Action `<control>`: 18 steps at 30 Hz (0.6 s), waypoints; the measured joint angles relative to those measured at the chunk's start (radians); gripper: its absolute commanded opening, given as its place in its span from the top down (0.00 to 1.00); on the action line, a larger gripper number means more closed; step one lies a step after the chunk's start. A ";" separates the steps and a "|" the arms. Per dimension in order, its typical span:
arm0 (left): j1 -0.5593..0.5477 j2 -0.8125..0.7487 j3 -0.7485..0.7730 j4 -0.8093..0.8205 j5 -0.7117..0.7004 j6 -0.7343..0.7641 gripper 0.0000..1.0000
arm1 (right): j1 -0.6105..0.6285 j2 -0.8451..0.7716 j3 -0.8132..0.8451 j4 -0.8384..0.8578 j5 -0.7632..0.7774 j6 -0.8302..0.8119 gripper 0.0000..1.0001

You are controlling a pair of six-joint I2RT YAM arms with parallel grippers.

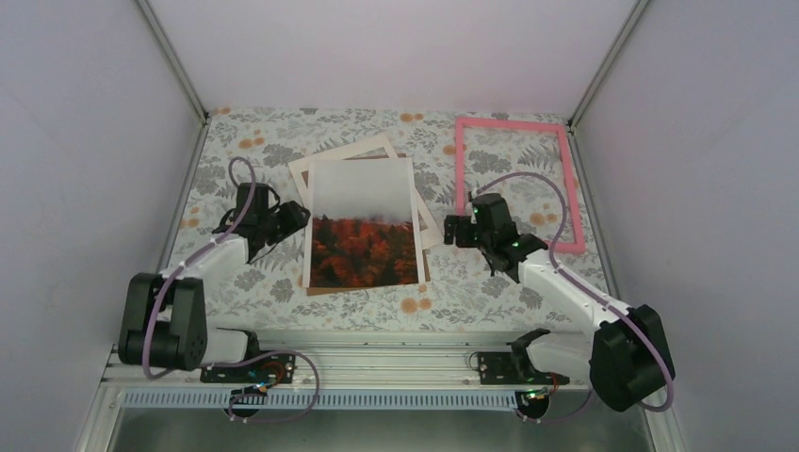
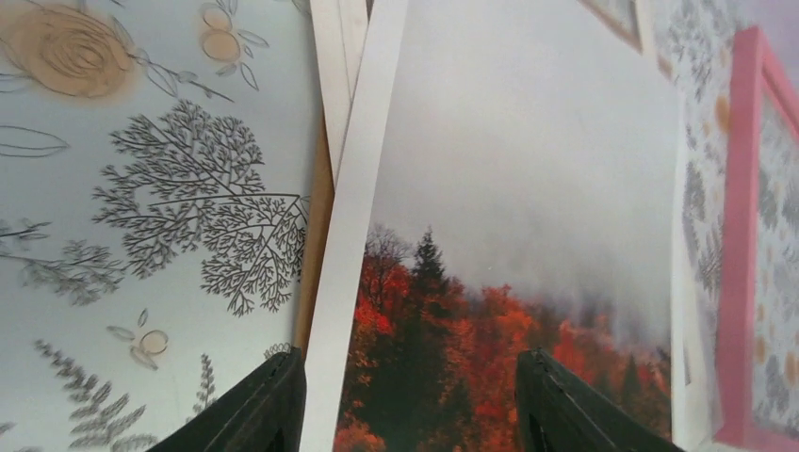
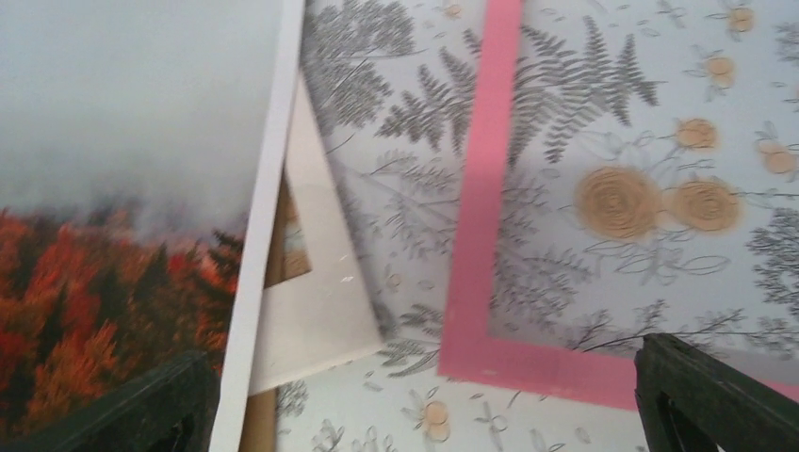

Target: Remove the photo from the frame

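The photo (image 1: 363, 221), red-orange trees under grey mist with a white border, lies flat on the table on top of a small pile. The empty pink frame (image 1: 513, 122) lies apart at the back right. My left gripper (image 1: 300, 215) hovers at the photo's left edge. Seen from the left wrist, it (image 2: 410, 377) is open, its jaws straddling the white border and trees of the photo (image 2: 528, 188) with nothing held. My right gripper (image 1: 452, 231) is open and hangs between the photo (image 3: 113, 169) and the frame (image 3: 481, 235), touching neither.
Under the photo lie a cream mat board (image 1: 344, 151), turned askew, and a brown backing board (image 1: 367, 288) showing along the near edge. The floral tablecloth (image 1: 528, 198) shows inside the frame. White walls enclose the table on three sides.
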 measured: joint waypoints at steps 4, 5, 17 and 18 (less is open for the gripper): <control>0.000 -0.128 -0.002 -0.069 -0.050 0.019 0.20 | -0.100 0.001 0.017 0.000 -0.031 0.012 0.00; 0.000 -0.170 -0.003 -0.093 -0.066 0.023 0.16 | -0.131 -0.003 0.020 -0.001 -0.045 0.016 0.00; 0.000 -0.701 0.150 -0.434 -0.314 0.118 0.00 | -0.326 -0.374 0.118 -0.119 -0.054 0.008 0.00; 0.001 -0.738 0.166 -0.453 -0.332 0.127 0.00 | -0.326 -0.411 0.129 -0.121 -0.052 0.002 0.00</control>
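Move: Beside the left hand, the photo lies flat with its middle about 13 cm to the right, 1 cm nearer the base and some 3 cm below; the pale mat under it is centred roughly 14 cm right and 3 cm ahead. From the right hand the photo's middle is about 18 cm left, 2 cm ahead and 8 cm below, while the empty pink frame is centred about 16 cm right and 11 cm ahead. Lifting clear of the photo, the left hand rises about 20 cm while drawing back and left, opening its half-open fingers fully and tipping them up. The right hand, fingers staying wide, swings some 10 cm right away from the photo and over the pink frame's near-left part, then climbs steeply, ending about 16 cm higher with its fingers tilted up and turned clockwise. ##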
